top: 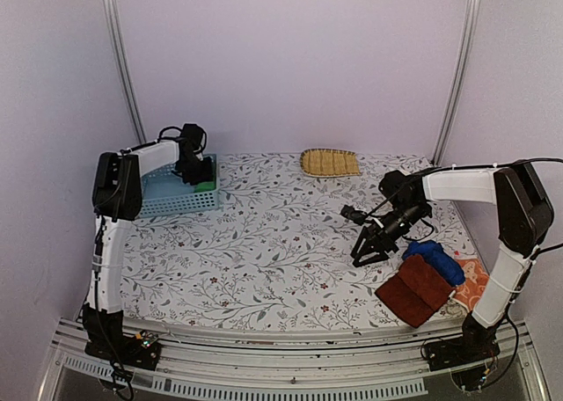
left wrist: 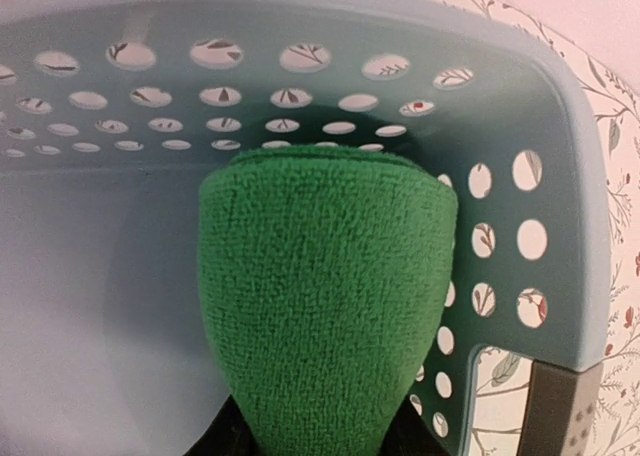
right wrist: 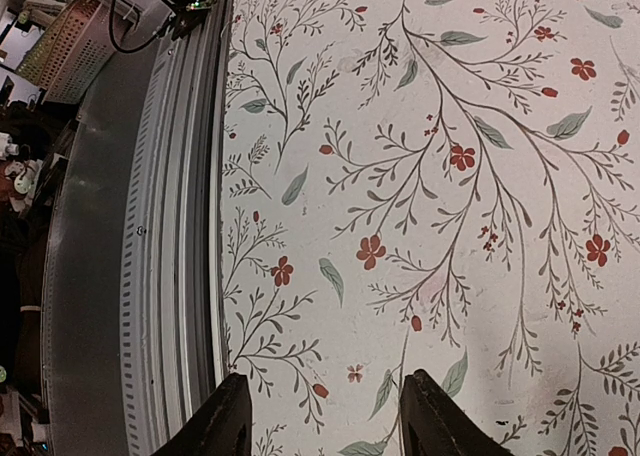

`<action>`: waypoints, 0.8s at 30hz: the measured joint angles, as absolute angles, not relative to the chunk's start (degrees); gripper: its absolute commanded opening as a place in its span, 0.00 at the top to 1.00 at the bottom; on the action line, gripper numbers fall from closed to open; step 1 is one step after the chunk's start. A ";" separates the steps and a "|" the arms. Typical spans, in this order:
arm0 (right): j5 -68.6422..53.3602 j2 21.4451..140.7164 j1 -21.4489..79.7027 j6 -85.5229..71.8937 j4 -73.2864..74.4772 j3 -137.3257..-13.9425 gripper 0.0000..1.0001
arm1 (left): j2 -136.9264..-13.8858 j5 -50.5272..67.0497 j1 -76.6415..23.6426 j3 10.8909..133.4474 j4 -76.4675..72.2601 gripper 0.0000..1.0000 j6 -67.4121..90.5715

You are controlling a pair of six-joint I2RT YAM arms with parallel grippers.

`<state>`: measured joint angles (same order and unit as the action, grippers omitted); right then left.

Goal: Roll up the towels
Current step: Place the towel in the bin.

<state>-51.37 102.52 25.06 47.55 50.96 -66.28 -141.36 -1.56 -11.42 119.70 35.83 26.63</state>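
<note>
A rolled bright green towel (left wrist: 325, 296) stands inside the pale blue basket (left wrist: 560, 206), and my left gripper (left wrist: 320, 438) is shut on its lower end, black fingers (left wrist: 228, 438) pressed to both sides. From above, that gripper (top: 195, 167) reaches down into the basket (top: 176, 199) at the back left, with a bit of green towel (top: 206, 186) showing. My right gripper (top: 369, 248) hovers open over the flowered table, empty (right wrist: 325, 416). Just right of it lie a royal blue towel (top: 436, 260), a folded reddish-brown towel (top: 415, 290) and an orange towel (top: 473, 283).
A yellow woven straw tray (top: 330, 162) sits at the back middle. The table's metal front rail (right wrist: 150, 276) runs along the near edge, left of my right fingers. Upright frame posts (top: 123, 58) stand at the back corners.
</note>
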 measured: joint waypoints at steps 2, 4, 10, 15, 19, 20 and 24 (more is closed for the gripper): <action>-51.35 102.52 25.06 47.55 50.96 -66.28 0.46 | -141.05 -0.89 -11.40 119.00 35.29 0.67 26.72; -51.35 102.52 25.06 47.57 50.96 -66.28 0.47 | -140.68 -0.47 -11.40 118.34 34.85 0.65 26.85; -51.35 102.52 25.06 47.57 50.98 -66.28 0.47 | -138.98 0.60 -11.40 116.01 34.57 0.53 27.35; -51.37 102.52 25.06 47.66 51.16 -66.28 0.47 | -136.92 1.15 -11.42 113.43 34.54 0.52 27.64; -51.37 102.52 25.06 47.81 51.22 -66.28 0.46 | -135.66 1.21 -11.46 111.66 34.57 0.47 27.66; -51.37 102.52 25.06 47.81 51.22 -66.28 0.46 | -135.24 1.30 -11.46 111.11 34.59 0.44 27.66; -51.37 102.52 25.06 47.81 51.40 -66.28 0.46 | -132.62 2.24 -11.44 108.25 33.85 0.37 27.55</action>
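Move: The left hand still grips the near end of the rolled green towel inside the blue bin's right part; the towel's middle lies about 3 cm ahead and a centimetre lower. The bin's middle is some 8 cm to the left and 1 cm back; its right wall runs about 6 cm to the right, level with the hand, and its far wall stands about 10 cm straight ahead. From the idle right hand the towel is roughly 39 cm ahead, 53 cm left and 8 cm lower. Back towards the base goes the left hand, starting slowly and drawing some 3.5 cm away from the bin's far wall, with a rise of about 1.5 cm that comes mostly at the end. The fingers spread as it goes, from about a third to over half open, easing their pinch on the green towel's near end; at the end they still straddle its sides, pointing steeply down and forward. ##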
